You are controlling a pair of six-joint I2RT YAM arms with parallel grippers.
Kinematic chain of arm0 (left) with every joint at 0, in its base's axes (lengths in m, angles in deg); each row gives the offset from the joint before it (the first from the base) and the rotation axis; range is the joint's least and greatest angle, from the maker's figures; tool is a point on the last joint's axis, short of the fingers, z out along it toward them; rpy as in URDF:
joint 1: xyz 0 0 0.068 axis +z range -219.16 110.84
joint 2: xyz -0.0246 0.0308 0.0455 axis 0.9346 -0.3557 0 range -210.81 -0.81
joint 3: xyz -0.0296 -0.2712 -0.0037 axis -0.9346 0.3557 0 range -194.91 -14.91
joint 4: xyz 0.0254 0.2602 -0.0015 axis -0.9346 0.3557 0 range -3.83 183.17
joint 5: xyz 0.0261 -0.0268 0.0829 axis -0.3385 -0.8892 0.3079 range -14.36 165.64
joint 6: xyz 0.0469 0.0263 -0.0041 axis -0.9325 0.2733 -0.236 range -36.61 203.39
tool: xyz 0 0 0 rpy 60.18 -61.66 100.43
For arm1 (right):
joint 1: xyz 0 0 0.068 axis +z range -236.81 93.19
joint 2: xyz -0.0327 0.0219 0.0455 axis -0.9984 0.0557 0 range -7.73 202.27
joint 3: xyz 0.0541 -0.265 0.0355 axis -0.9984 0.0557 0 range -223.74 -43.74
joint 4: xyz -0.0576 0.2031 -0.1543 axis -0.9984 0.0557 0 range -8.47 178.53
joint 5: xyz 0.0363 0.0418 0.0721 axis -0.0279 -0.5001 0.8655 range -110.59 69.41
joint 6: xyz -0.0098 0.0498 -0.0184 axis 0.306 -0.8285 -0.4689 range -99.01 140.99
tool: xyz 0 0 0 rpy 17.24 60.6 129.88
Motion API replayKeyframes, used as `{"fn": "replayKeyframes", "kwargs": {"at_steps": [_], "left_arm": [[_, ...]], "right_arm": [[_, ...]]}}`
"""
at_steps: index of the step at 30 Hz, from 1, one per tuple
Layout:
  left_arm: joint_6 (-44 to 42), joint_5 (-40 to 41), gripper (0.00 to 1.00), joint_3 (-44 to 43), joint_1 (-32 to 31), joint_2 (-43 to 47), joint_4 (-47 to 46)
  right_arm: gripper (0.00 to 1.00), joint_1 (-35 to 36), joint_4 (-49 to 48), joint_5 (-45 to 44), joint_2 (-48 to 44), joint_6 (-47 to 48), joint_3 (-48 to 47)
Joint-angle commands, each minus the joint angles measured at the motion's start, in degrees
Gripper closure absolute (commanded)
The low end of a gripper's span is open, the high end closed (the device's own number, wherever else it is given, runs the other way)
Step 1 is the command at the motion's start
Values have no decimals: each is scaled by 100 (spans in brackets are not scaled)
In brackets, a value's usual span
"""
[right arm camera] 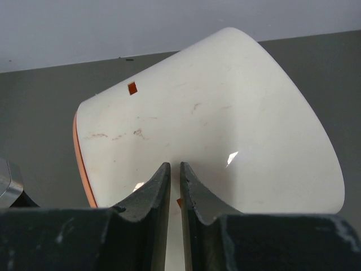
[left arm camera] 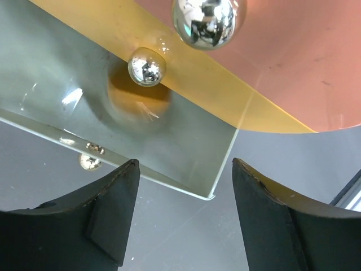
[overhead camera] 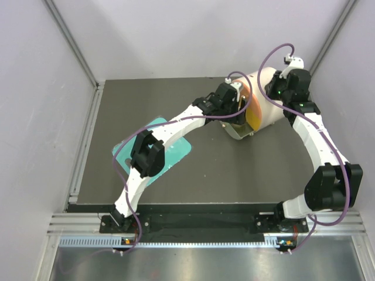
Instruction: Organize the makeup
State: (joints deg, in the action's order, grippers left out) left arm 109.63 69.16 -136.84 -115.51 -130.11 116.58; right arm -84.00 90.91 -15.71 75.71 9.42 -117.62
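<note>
No makeup shows in any view. The white drum [overhead camera: 268, 99] lies on its side at the back right, its orange-yellow front [overhead camera: 254, 111] facing left. My left gripper [overhead camera: 237, 100] is at that front, open [left arm camera: 184, 164] with nothing between its fingers. Just ahead of the tips is a corner of a clear pulled-out drawer [left arm camera: 169, 141] with a chrome knob [left arm camera: 146, 66]. A second knob [left arm camera: 203, 22] sits on the orange face [left arm camera: 293, 62]. My right gripper [overhead camera: 276, 88] is over the drum's back, shut [right arm camera: 175, 165], tips against the white shell [right arm camera: 225, 101].
A flat teal tray [overhead camera: 183, 150] lies on the dark mat left of centre, partly under my left arm. White walls close in the back and both sides. A metal rail runs along the mat's left edge [overhead camera: 82, 158].
</note>
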Motion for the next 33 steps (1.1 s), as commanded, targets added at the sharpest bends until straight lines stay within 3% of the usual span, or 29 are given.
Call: {"fn": "replayKeyframes", "kwargs": {"at_steps": [1,11,15,17,22,26,33], "left_arm": [[-49,42,28,-129,-32,-26,-299],[-233,489,32,142,29,659,-457],[213,464,39,1228,275,1334,-825],[538,53,46,1775,564,1555,-1352],[1954,-1318,52,3376,1346,1908,-2547],[2271,-1863,54,3588,1497,1742,-2952],[4045,-2630,54,4063,1638,1100,-4909]], "right_arm": [[86,-26,880,118,76,103,199],[86,-26,880,127,50,94,278],[86,-26,880,118,50,103,278],[87,-35,863,127,41,94,296],[86,-35,846,136,58,94,305],[86,-26,846,136,58,85,314],[86,-26,837,136,58,59,349]]}}
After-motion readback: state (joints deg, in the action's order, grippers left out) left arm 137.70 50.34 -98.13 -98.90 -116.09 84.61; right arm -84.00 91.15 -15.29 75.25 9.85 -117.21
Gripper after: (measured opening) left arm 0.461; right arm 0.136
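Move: My left hand hangs open over the pulled-out bottom drawer. The drawer's front knob is about 5 cm to its left, 3 cm ahead and 10 cm below. The compact, already released inside the drawer, is some 6 cm ahead, 3 cm right and 10 cm down. The yellow drawer front is about 5 cm ahead, 5 cm right and 5 cm below. From my right hand, that knob is roughly 17 cm left, 3 cm back and 21 cm below. After a brief pause I pull my empty left hand out leftward past the bottom drawer's front, about 12 cm, drifting a little forward and sinking near the end. I then ease back right about 2 cm, stopping short of the knob. On the way I roll the wrist some 35 degrees counter-clockwise, seen from behind the hand, and bring the fingers partly together. ##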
